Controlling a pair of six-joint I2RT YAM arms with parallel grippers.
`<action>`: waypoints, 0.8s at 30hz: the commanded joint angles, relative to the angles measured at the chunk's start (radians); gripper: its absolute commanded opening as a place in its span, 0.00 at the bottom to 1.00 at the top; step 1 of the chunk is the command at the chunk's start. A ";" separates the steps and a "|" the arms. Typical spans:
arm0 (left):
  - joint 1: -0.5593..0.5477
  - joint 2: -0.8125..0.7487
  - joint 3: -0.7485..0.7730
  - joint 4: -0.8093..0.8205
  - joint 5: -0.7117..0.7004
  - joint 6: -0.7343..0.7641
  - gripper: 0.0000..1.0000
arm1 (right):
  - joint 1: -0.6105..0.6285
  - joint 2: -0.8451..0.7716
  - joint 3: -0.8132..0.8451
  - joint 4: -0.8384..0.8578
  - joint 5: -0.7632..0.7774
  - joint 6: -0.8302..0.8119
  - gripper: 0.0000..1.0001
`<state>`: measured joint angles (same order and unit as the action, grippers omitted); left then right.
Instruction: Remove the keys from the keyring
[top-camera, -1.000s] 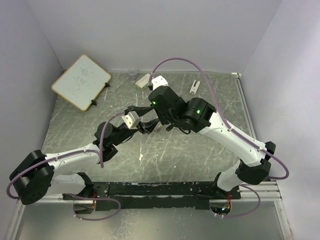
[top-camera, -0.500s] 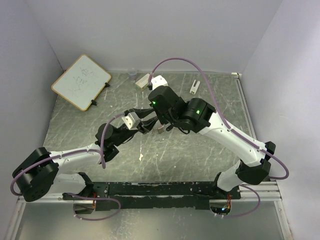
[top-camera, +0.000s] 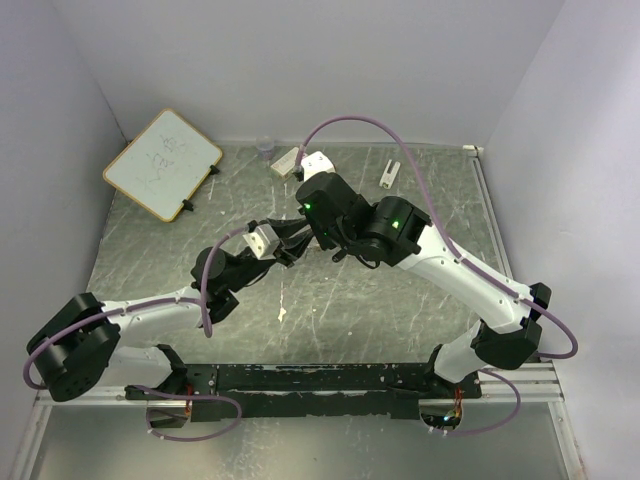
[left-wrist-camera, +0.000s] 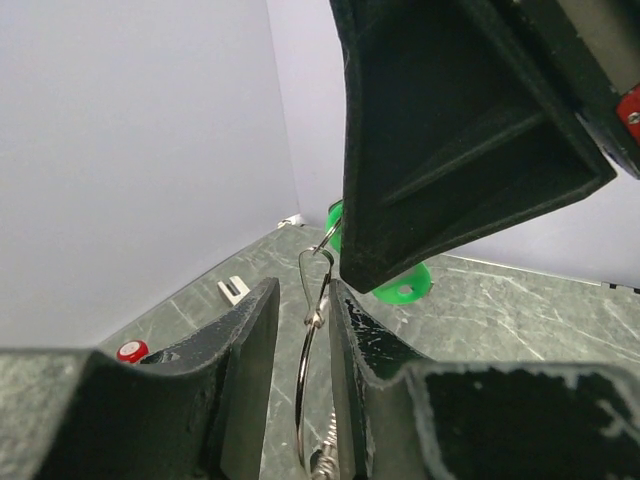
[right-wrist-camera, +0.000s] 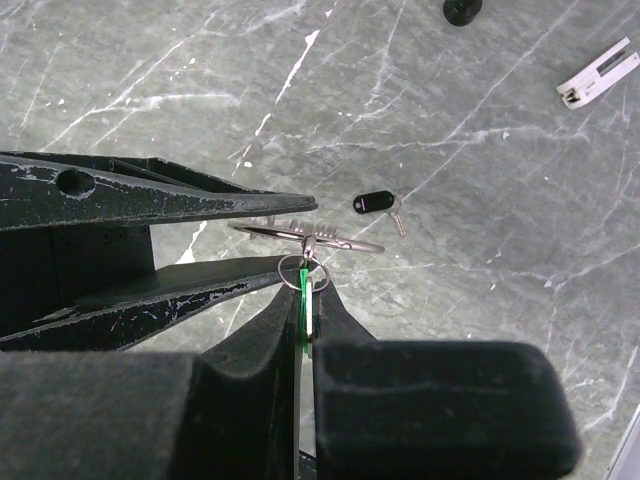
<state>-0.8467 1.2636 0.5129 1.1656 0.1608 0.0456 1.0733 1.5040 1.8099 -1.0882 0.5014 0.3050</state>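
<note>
My right gripper (right-wrist-camera: 308, 288) is shut on the green-headed key (right-wrist-camera: 306, 300), held edge-on above the table. In the left wrist view the key's green head (left-wrist-camera: 402, 286) shows under the right gripper's black finger. A small split ring (right-wrist-camera: 305, 270) links the key to the large wire loop of the keyring (right-wrist-camera: 335, 241). That loop (left-wrist-camera: 303, 370) hangs between the fingers of my left gripper (left-wrist-camera: 302, 296). Its jaws stand narrowly apart, with a gap on the loop's left side. A black-headed key (right-wrist-camera: 375, 203) lies loose on the table. From above, both grippers (top-camera: 298, 245) meet mid-table.
A small whiteboard (top-camera: 162, 163) leans at the back left. A white block (top-camera: 285, 162) and a small cup (top-camera: 265, 150) sit at the back wall. A white clip (right-wrist-camera: 598, 75) lies back right. A red-topped knob (left-wrist-camera: 131, 351) sits on the marbled table.
The left gripper's jaws have narrowed around the keyring loop. The right gripper has kept its hold on the green key.
</note>
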 joint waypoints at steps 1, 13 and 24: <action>0.005 0.016 -0.002 0.069 0.002 0.001 0.37 | 0.005 -0.004 0.014 0.021 0.000 -0.011 0.00; 0.004 0.020 0.009 0.053 0.029 0.010 0.26 | 0.005 -0.005 0.010 0.023 0.002 -0.012 0.00; 0.006 0.022 -0.006 0.075 0.044 0.020 0.07 | 0.005 -0.009 0.002 0.027 0.009 -0.012 0.00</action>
<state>-0.8467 1.2819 0.5129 1.1866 0.1738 0.0532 1.0733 1.5040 1.8099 -1.0828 0.5018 0.2996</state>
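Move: Between the left hand's open fingertips runs the upper edge of the keyring, whose middle lies about 1 cm ahead, 1 cm to the right and 3 cm below. The green tag hangs on its small split ring about 3 cm to the right, level ahead and 2 cm higher. On the table, the loose black fob is some 5 cm ahead, 4 cm right and 28 cm below. From the right hand, the keyring's middle is straight ahead 0 cm, 2 cm left, 5 cm below. Closing from roughly a third open to nearly shut, after a brief hold, the left fingers pinch the keyring's wire just below the green tag's small split ring. The left hand itself stays in place, shifting under half a centimetre with no real turn. The right hand holds still and keeps the green tag clamped in its shut fingers. ##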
